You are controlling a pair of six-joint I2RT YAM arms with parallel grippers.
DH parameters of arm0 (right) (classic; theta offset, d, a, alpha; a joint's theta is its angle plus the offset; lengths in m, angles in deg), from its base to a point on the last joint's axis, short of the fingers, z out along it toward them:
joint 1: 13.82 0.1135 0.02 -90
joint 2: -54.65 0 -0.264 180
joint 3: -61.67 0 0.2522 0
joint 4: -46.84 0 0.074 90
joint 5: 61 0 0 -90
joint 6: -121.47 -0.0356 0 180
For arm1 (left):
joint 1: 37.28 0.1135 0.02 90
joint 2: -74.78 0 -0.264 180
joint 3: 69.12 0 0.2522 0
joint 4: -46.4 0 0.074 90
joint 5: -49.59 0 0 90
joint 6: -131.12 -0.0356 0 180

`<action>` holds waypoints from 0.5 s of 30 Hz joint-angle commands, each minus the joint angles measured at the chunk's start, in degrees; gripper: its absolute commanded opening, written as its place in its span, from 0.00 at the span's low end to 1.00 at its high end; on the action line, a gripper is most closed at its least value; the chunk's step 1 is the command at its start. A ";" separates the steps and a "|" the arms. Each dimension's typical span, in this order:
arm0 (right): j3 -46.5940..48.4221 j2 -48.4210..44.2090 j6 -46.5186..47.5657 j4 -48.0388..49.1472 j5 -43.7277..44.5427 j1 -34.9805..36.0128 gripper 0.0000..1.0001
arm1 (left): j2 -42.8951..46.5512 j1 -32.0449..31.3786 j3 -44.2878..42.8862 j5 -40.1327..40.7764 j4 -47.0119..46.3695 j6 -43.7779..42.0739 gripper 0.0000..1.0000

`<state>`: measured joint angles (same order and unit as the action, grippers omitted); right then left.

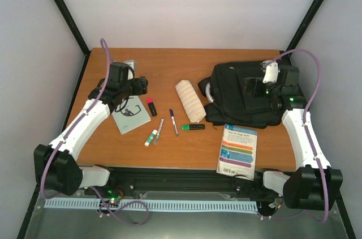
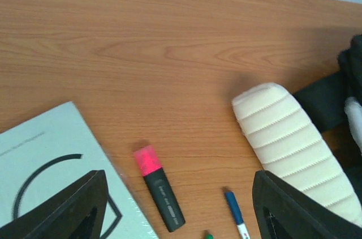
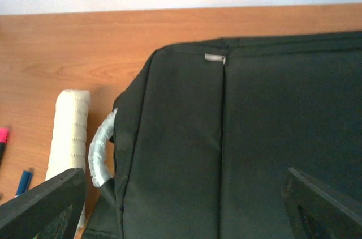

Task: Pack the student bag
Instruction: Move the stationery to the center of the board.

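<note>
The student bag (image 1: 235,98), a black soft backpack with a curved grey handle (image 1: 210,93), lies flat at the right of the table. My right gripper (image 1: 252,87) hovers over it, open and empty; in the right wrist view the bag (image 3: 226,148) fills the space between the wide-apart jaws of that gripper (image 3: 184,199). My left gripper (image 1: 141,85) hangs open over the left side. In its wrist view the gripper (image 2: 180,208) has a pink highlighter (image 2: 158,187) lying on the wood between its fingers, untouched.
A white ribbed roll (image 1: 190,101) lies left of the bag. A pale notebook (image 1: 130,115), blue pen (image 1: 173,121), second pen (image 1: 160,128), glue stick (image 1: 150,137) and green highlighter (image 1: 193,127) lie on the table (image 1: 169,63). A colourful booklet (image 1: 237,151) sits near the front edge.
</note>
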<state>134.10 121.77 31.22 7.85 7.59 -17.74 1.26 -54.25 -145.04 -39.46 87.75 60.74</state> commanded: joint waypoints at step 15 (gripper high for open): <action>-8.61 -1.83 11.80 1.42 -2.95 1.95 1.00 | -16.11 -15.65 -14.38 -5.01 1.35 4.21 0.75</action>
<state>126.50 121.39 39.59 8.64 6.55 -16.30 -10.93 -65.92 -153.03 -45.20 87.47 63.21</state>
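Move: The white pouch lies about 16 cm to the right of the left hand, 2 cm farther out and 16 cm below. The red-capped marker is almost straight beneath that hand, the blue-capped pen about 9 cm right and 7 cm back, and the green-capped marker some 18 cm right and 9 cm back. From the right hand the pouch is roughly 20 cm left, 1 cm ahead and 18 cm down, with the black bag right underneath, its middle about 15 cm down. Rightwards and gathering speed, the left hand sweeps about 11 cm from above the red-capped marker towards the white pouch, sinking 2 cm and turning some 15 degrees clockwise with its fingers still open. Meanwhile the right hand, empty and wide open, sinks about 5 cm towards the bag below it, easing slightly back. ##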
